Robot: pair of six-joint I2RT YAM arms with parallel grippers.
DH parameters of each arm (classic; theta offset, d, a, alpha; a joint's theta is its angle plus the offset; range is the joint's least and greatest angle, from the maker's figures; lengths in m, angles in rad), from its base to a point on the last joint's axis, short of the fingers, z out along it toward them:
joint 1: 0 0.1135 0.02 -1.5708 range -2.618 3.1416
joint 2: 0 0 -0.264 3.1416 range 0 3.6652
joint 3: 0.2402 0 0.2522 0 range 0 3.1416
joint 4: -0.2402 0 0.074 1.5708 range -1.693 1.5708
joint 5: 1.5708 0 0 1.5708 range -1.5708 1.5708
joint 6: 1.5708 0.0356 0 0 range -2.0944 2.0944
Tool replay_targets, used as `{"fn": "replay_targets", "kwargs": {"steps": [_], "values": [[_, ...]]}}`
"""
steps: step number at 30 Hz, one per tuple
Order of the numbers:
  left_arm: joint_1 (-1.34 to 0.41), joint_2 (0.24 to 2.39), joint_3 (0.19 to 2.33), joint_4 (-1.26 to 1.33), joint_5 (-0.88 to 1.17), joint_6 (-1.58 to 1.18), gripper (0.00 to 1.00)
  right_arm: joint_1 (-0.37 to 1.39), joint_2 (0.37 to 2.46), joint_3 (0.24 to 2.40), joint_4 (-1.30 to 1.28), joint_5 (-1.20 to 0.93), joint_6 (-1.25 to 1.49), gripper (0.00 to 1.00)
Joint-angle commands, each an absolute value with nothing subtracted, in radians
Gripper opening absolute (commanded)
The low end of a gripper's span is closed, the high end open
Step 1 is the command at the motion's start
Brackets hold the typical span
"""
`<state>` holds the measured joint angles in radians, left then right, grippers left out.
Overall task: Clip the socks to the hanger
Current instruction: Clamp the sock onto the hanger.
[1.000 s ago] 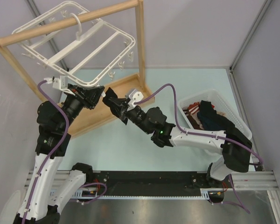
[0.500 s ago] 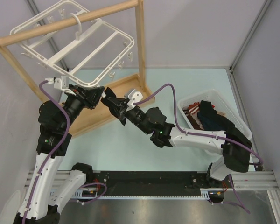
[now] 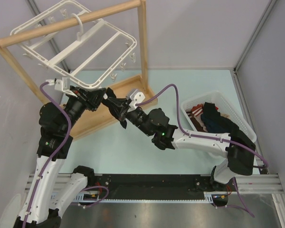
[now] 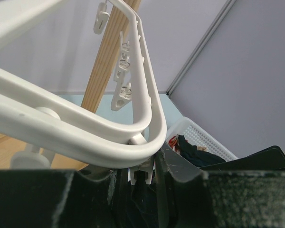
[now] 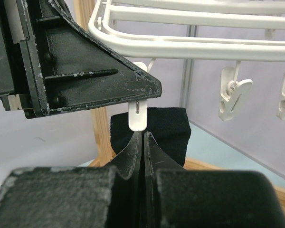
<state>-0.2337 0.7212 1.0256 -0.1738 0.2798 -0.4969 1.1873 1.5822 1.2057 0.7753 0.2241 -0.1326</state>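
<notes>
The white hanger (image 4: 85, 137) hangs from the wooden stand, with its near corner low over my grippers. My left gripper (image 4: 142, 176) is shut on a small white clip (image 4: 141, 171) dangling from that corner. In the right wrist view the clip's lower tip (image 5: 137, 118) sits just above my right gripper (image 5: 143, 135), which is shut on a black sock (image 5: 167, 127). The sock stands upright behind the clip tip, touching or nearly touching it. From above, both grippers (image 3: 100, 96) (image 3: 113, 102) meet under the hanger's rim (image 3: 131, 40). More dark socks (image 3: 213, 118) lie in the basket.
The wooden stand (image 3: 142, 52) rises right behind the grippers, and its base board (image 3: 92, 121) lies under them. A white basket (image 3: 242, 124) with dark and reddish garments stands at the right. Other clips (image 5: 233, 97) hang along the hanger's rim.
My right gripper has carried the black sock left and up, closing on the clip held by the left gripper. The left arm has stayed put.
</notes>
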Motion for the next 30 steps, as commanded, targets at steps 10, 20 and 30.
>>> {"fn": "replay_targets", "kwargs": {"steps": [10, 20, 30], "values": [[-0.252, 0.715, 1.014, -0.210, 0.316, -0.508, 0.31, 1.204, 1.609, 1.273, 0.827, 0.230, -0.138, 0.00], [-0.252, 0.710, 1.028, -0.229, 0.296, -0.496, 0.67, 1.206, 1.612, 1.281, 0.844, 0.232, -0.146, 0.19], [-0.252, 0.684, 1.144, -0.385, 0.200, -0.420, 0.87, 1.198, 1.569, 1.281, 0.721, 0.259, -0.143, 0.55]]}}
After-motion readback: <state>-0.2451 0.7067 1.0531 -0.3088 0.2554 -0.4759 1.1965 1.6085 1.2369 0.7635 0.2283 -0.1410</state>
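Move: My left hand already pinches the hanger's clip, its jaws about 1 cm below the hand point; the black sock hangs some 3 cm to the right and 4 cm lower. My right hand holds the sock, with that clip about 1 cm ahead, 2 cm left and 2 cm up. From my right hand, the next clip is 6 cm ahead, 2 cm right and 3 cm up, and the hanger's near corner is 1 cm ahead, 5 cm left and 5 cm up. My right hand keeps its pinch on the sock and eases it about 1 cm to the left into the clip, then holds nearly still. My left fingers spread wide and let go of the clip, that hand sinking about 2 cm from under the hanger's rail and tipping down slightly; only after that do my right fingers open about halfway and release the sock. ##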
